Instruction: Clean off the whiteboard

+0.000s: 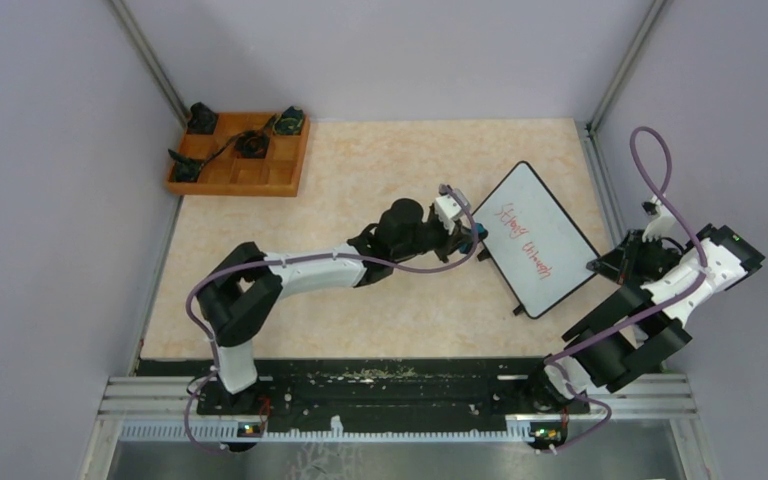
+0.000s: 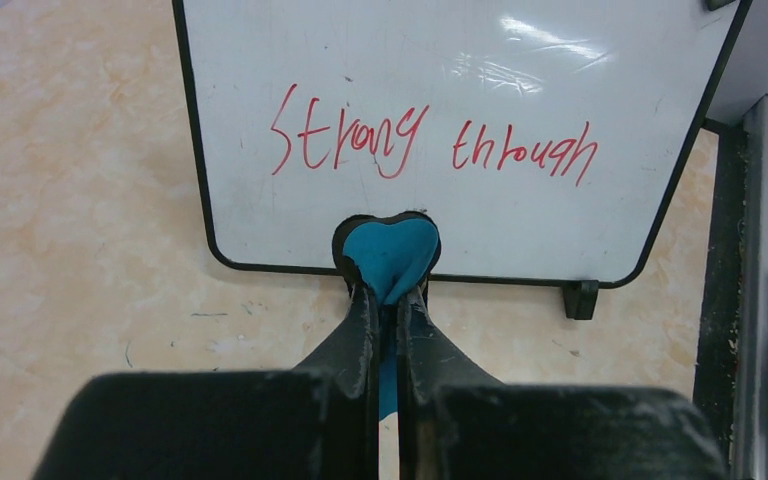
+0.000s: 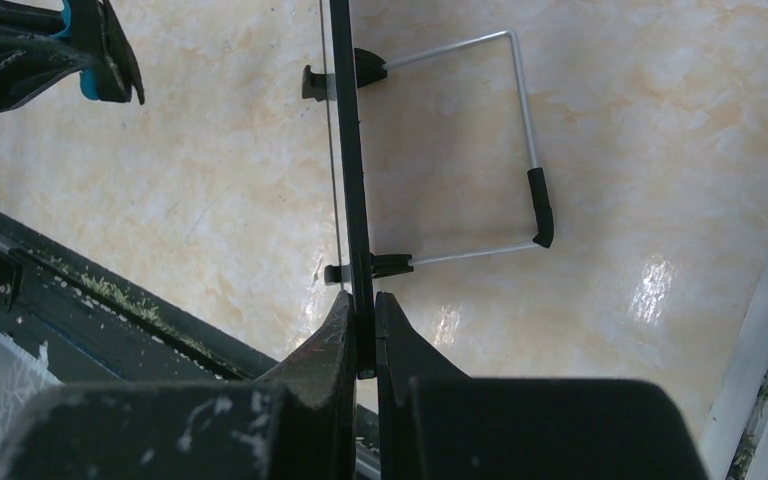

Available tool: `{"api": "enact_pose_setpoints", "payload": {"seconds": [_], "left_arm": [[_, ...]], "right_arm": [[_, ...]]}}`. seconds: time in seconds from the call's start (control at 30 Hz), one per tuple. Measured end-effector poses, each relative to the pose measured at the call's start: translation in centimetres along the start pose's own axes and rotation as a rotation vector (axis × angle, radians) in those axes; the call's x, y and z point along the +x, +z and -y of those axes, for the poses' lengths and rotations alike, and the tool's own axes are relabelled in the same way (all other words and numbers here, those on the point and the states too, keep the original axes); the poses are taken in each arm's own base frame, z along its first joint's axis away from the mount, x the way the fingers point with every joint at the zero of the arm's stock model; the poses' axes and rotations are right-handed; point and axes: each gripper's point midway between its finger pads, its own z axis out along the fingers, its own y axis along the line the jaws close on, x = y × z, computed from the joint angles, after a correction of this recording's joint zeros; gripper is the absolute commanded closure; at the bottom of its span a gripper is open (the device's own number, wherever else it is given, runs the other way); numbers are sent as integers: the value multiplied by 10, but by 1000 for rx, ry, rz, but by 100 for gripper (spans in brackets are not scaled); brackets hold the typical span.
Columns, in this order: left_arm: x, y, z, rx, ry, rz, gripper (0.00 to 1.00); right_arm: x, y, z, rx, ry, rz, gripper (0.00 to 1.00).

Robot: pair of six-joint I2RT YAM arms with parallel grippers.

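The whiteboard (image 1: pixel 540 240) stands propped on the table at the right, with red handwriting (image 2: pixel 430 145) across its face. My left gripper (image 2: pixel 388 296) is shut on a small blue eraser (image 2: pixel 392 255), which sits at the board's lower frame edge, below the writing. In the top view that gripper (image 1: pixel 472 240) is at the board's left edge. My right gripper (image 3: pixel 362 300) is shut on the whiteboard's thin black frame (image 3: pixel 345 150), seen edge-on. In the top view the right gripper (image 1: pixel 600 265) grips the board's right corner. The board's wire stand (image 3: pixel 525 120) rests behind it.
A wooden compartment tray (image 1: pixel 285 185) holding black parts (image 1: pixel 250 145) sits at the back left. Purple walls enclose the table on three sides. A metal rail (image 1: pixel 400 400) runs along the near edge, and a frame post (image 2: pixel 765 250) stands right of the board.
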Motion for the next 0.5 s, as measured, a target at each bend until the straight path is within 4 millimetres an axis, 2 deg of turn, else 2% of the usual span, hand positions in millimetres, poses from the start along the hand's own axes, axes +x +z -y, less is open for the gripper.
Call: {"api": "enact_pose_setpoints", "payload": {"seconds": [0.17,0.5], "left_arm": [[1,11,-12,-22,10,23,100],[20,56,-35,-58,23,28,100]], "right_arm": [[0,0,0,-2,2,0,100],[2,1,0,-11,-1,-5,100]]}}
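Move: The red word "Strong" on the leaning whiteboard lies about 10 cm to the right of my left hand, 4 cm farther out and some 5 cm lower. "through" is roughly 15 cm to the right and 4 cm back, and the board's far stand foot is about 5 cm right, 3 cm back and 12 cm down. From my right hand, "Strong" lies some 16 cm left, 9 cm farther out and 7 cm lower. Keeping the blue eraser pinched, I bring my left hand in over the board's lower left edge towards the start of "Strong": forward first, then forward, right and down together, about 5 cm out, 3.5 cm across and 3 cm down, with hardly any wrist turn. My right hand stays put, still pinching the board's edge near its close right corner. ##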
